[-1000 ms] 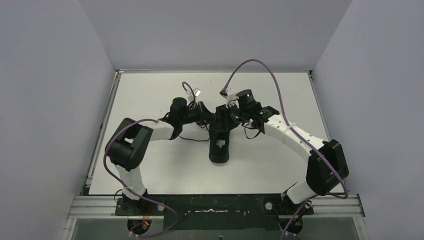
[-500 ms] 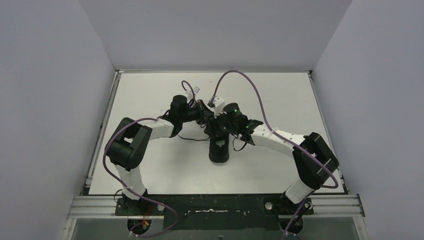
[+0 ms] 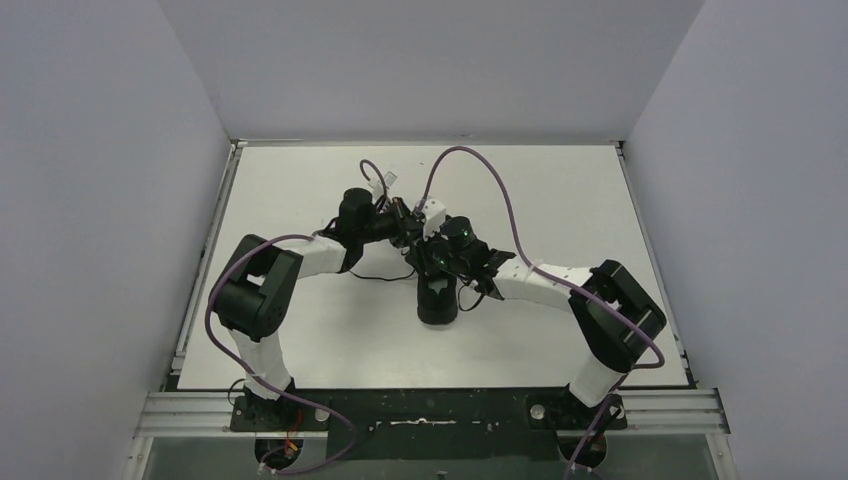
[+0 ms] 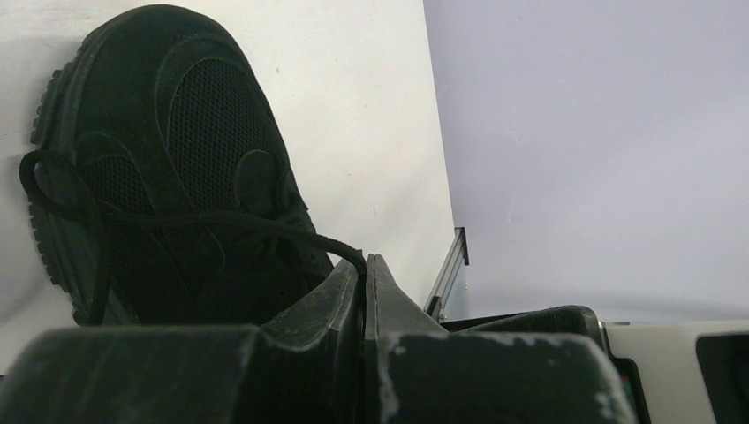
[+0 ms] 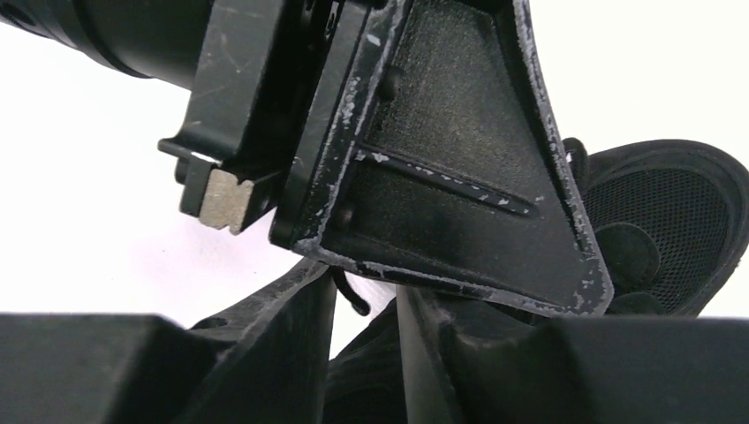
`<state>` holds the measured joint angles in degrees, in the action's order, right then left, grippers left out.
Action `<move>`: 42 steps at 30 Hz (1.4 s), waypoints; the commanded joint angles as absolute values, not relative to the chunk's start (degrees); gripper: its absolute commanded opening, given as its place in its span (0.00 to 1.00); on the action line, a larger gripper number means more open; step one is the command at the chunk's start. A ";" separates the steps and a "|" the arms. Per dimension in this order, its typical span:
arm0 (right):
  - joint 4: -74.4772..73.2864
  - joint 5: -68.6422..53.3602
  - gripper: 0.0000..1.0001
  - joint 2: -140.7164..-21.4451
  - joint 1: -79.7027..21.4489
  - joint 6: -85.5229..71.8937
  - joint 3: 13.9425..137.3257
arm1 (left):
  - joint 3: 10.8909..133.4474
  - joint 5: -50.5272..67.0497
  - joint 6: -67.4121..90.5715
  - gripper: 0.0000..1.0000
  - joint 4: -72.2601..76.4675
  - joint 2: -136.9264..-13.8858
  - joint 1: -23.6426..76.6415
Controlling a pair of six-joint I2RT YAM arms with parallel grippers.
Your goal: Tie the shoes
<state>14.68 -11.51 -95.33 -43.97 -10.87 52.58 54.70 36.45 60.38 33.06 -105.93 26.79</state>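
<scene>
The black shoe [image 3: 437,297] lies mid-table, its white patch showing inside the opening. In the left wrist view its mesh toe [image 4: 199,132] fills the upper left. A thin black lace [image 4: 221,216] runs slack from it into my left gripper [image 4: 364,262], which is shut on the lace. My right gripper [image 3: 428,258] hovers over the shoe's laced part, close under the left gripper [image 3: 406,226]. The right wrist view has the right gripper [image 5: 366,284] open by a narrow gap, with a short lace end [image 5: 353,296] hanging between its fingertips. The left gripper's finger [image 5: 442,168] looms just above.
A loose lace strand [image 3: 385,276] trails on the white table left of the shoe. Purple cables [image 3: 490,175] arc over both arms. Grey walls close in the table on three sides, with a metal rail [image 3: 205,250] along the left edge.
The right arm has swung left, bringing its gripper over the shoe and up against the left gripper, and its jaws have narrowed. The left gripper has stayed shut and nearly still.
</scene>
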 commanded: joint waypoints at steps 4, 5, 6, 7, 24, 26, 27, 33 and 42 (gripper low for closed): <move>16.52 -11.70 0.02 -96.23 -44.12 -12.19 53.57 | 57.66 39.20 59.38 0.00 35.37 -104.27 26.61; 12.30 -12.89 0.00 -94.90 -43.55 -13.53 54.93 | 57.84 39.35 59.41 0.00 35.40 -104.32 26.67; 6.54 -15.71 0.00 -93.31 -42.52 -15.63 57.30 | 57.91 39.36 59.37 0.00 35.15 -104.25 26.71; -4.28 -19.41 0.00 -91.20 -41.11 -18.12 60.35 | 58.00 39.44 59.08 0.00 34.97 -104.17 26.72; -61.21 -25.48 0.00 -93.96 -31.25 -15.08 91.52 | 55.44 35.47 56.46 0.00 31.58 -102.89 29.12; -59.85 -24.82 0.00 -95.20 -30.86 -12.30 92.67 | 55.48 35.44 56.28 0.00 31.75 -102.83 29.26; -60.02 -23.92 0.00 -95.87 -30.59 -11.23 93.37 | 55.65 35.64 55.88 0.00 31.95 -102.77 29.27; -61.40 -27.69 0.00 -97.69 -29.12 -1.01 100.34 | 57.64 38.28 51.17 0.00 28.64 -102.41 28.68; -62.57 -13.86 0.01 -96.19 -32.32 17.82 104.04 | 55.50 38.20 49.94 0.00 28.04 -100.03 28.39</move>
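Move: The black lace strand to grab runs between the right gripper's part-open fingertips, about 1 cm to their left and level with them. The left fingertips, already pinching a lace, sit some 4 cm ahead, 4 cm right and 3 cm above the right ones. The shoe's middle is about 5 cm right and 5 cm below the right hand. From the left hand that strand lies roughly 4 cm back, 3 cm left and 3 cm lower. Shut the right gripper on the lace strand behind the left fingers, then pull it clear of them: up and right while drawing back about 6 cm, then forward again as far, still going right, to finish some 10 cm right and 11 cm higher. Tip the wrist about 45 degrees on the way, then ease half of that off. Keep the left fingers shut on their lace, letting that hand drift back about 2 cm. ##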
